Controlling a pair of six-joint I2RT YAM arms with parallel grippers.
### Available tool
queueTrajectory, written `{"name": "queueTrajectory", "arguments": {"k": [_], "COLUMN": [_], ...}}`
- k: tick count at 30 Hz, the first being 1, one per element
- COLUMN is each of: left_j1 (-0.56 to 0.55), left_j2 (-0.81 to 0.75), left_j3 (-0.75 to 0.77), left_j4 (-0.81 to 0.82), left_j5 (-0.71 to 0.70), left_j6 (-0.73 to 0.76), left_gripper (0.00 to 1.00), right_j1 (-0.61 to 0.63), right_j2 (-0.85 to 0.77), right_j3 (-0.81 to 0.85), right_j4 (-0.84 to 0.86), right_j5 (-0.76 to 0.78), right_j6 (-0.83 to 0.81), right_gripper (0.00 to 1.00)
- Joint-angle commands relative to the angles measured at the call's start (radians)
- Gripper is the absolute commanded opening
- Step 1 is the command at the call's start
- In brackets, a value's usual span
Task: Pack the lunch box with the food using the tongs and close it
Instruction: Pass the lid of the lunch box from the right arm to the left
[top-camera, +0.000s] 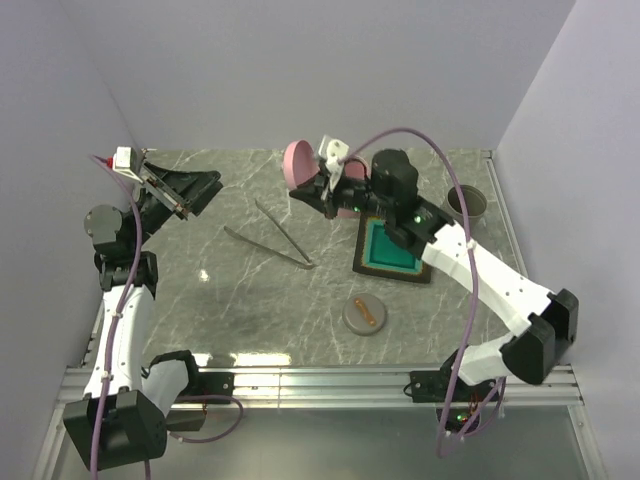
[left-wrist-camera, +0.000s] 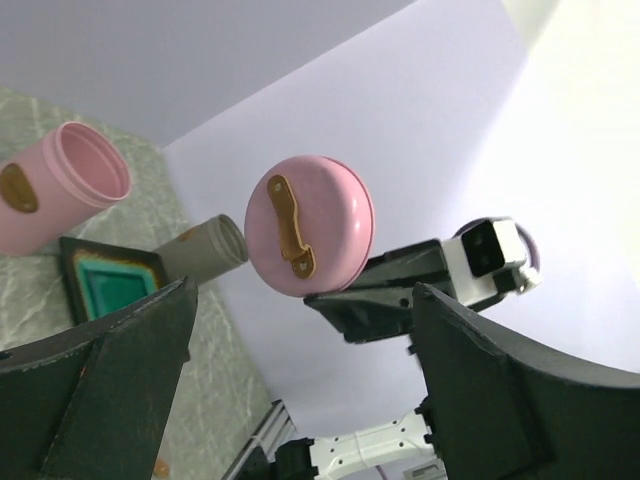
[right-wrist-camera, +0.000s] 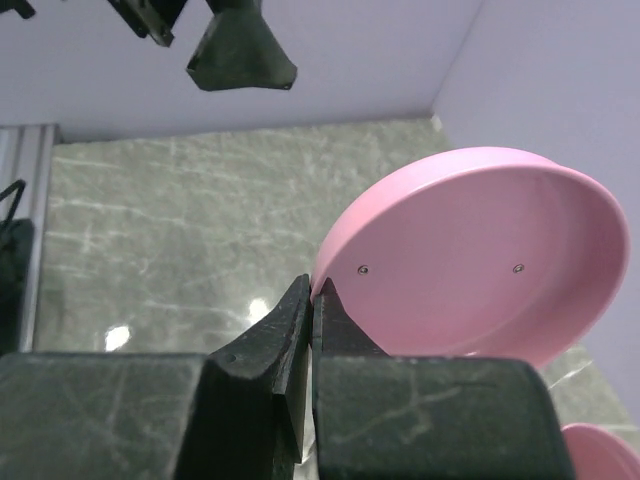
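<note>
The lunch box is a pink round tub (left-wrist-camera: 65, 185) lying open on the table, with a brown tab on its side. Its pink lid (top-camera: 298, 165) hangs in the air on edge, brown handle facing left. My right gripper (right-wrist-camera: 312, 290) is shut on the lid's rim (right-wrist-camera: 470, 255). The silver tongs (top-camera: 270, 237) lie in a narrow V on the marble, left of the tray. My left gripper (top-camera: 203, 190) is raised at the back left, open and holding nothing, facing the lid (left-wrist-camera: 310, 225). The food is out of view.
A black square tray with a teal inside (top-camera: 392, 250) sits under my right arm. A grey round lid with a brown handle (top-camera: 365, 313) lies nearer the front. A grey cup (top-camera: 465, 203) stands at the back right. White walls close in the table.
</note>
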Motion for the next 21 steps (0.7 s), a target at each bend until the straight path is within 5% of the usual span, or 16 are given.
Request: {"name": "queueTrajectory", "arguments": {"k": [1,10,21], "left_j1": [-0.018,-0.089,-0.178], "left_j2": [-0.029,-0.022,-0.059], "left_j3": [0.000,0.015,-0.009], "left_j4": [0.144,0.181,0.235], "left_j5": [-0.038,-0.066,-0.041], "left_j6": [-0.076,-0.105,-0.091], "left_gripper": [0.93,0.78,0.66], "right_j1": [0.044,0.194,0.240], "right_j2": [-0.108,-0.074,-0.036], "right_j3": [-0.110,-0.184,-0.159], "right_j4": [0.441,0.624,0.617], "right_j5": [0.066,0.119,0.159], "right_j6": [0.015,-0.023,-0.069], "right_gripper": [0.00,0.00,0.00]}}
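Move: The right gripper already holds the lid of the lunch box by its rim; from that hand the open left gripper is about 17 cm left, level fore-and-aft and 2 cm higher. The tongs lie 13 cm ahead, 10 cm left and 37 cm below; the pink cup 24 cm ahead, 12 cm right and 30 cm below. From the left hand the lid's middle is 16 cm right, 5 cm ahead, nearly level. Back about 7 cm, up about 6 cm and some 5 cm left, the right hand brings the gripped lid towards the left gripper, tipping its fingertips and the lid's front edge up by roughly 20 degrees each, then nearly stops. The left hand comes to meet the lid, drifting right, back and up about 4 cm each, turning slightly clockwise, its wide-open fingers closing to about two thirds. ##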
